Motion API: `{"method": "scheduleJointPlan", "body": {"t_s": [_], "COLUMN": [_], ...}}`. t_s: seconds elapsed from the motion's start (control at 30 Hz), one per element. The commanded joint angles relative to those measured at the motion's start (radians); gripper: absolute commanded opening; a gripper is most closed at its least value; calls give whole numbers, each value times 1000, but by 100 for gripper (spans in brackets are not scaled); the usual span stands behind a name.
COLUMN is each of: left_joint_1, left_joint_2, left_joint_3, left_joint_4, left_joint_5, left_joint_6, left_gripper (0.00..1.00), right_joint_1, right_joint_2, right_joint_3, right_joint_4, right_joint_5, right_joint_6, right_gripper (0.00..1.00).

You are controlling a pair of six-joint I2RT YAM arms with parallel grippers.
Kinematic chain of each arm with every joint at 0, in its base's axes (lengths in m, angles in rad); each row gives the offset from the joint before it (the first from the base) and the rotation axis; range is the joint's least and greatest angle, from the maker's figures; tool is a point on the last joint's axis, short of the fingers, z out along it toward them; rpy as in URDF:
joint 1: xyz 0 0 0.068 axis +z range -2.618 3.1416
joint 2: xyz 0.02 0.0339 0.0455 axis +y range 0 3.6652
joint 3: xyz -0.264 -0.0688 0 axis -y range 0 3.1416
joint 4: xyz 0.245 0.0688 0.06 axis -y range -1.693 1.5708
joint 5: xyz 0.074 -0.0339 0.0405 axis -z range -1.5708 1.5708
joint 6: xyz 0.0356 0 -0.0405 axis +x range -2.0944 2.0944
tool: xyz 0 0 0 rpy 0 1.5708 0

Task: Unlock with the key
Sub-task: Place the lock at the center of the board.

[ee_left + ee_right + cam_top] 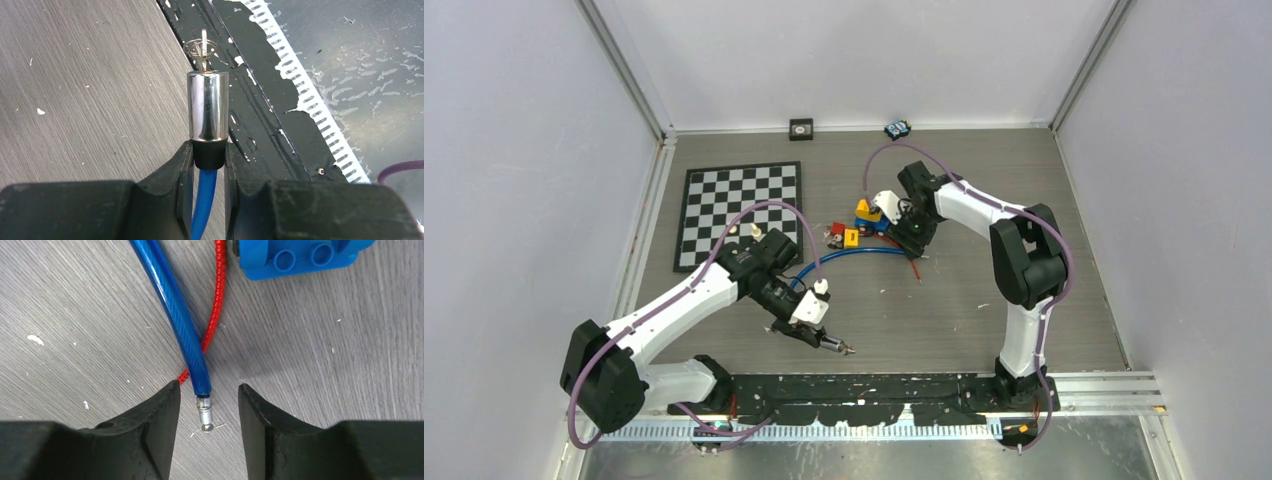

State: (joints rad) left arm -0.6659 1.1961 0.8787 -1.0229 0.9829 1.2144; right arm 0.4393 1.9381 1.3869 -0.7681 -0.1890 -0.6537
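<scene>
A chrome lock barrel (207,106) on a blue cable (204,200) sticks out beyond my left gripper (208,150), which is shut on the barrel's black collar. The key (201,49) with its wire ring stands in the barrel's far end. From above, the left gripper (809,325) holds the barrel (832,346) near the table's front edge. My right gripper (207,390) is open, low over the table. The cable's free end, a small metal pin (204,415), lies between its fingers, touching neither. The blue cable (854,255) runs across the table between the two arms.
A red cord (216,300) crosses under the cable beside a blue toy brick (300,255). Yellow and blue bricks (869,215) and an orange block (851,237) lie by the right gripper. A chessboard (739,210) lies at the back left. A black taped strip (874,385) lines the front edge.
</scene>
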Motion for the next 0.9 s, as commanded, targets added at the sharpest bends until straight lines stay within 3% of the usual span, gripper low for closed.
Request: {"method": "scheduleJointPlan", "body": {"t_s": [0.0,0.17,0.43,0.67,0.87], "left_joint_1": [-4,-3,-4,-3,-5], "left_joint_2": [-26,-34,-55,-105,-80], "left_joint_3": [4,4,30,62,49], "left_joint_4": [-1,-11,-101,-270,-264], "left_joint_5": [13,2,-28,-127,-293], "left_joint_6": [17,18,59,149,246], "left_gripper": [0,0,0,0,0], "right_joint_1": [1,1,-13,-60,-182], "right_joint_2": [15,18,-81,-312,-476], "right_joint_3": [20,23,1,-86,-189], "right_joint_4": [-5,-31,-77,-113,-145], "right_joint_5": [-21,-28,-67,-92,-16], "right_joint_6": [-14,-25,-43,-49,-75], "right_gripper": [47,26,4,1,1]}}
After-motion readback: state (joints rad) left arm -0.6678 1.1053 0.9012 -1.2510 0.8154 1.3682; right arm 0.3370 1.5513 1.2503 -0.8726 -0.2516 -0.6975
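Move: The blue lock cable's free metal end lies right between the right hand's open fingers, about 1 cm below. From that hand the yellow-blue truck is some 6 cm ahead and 8 cm left, and the red cable's tip about 6 cm back, level sideways. From the left hand, already gripping the lock body with the key in it, the cable end is roughly 19 cm ahead, 17 cm right and 12 cm below. The right hand pinches the cable end and lifts about 9 cm, rightward and back; left hand shifts left. ##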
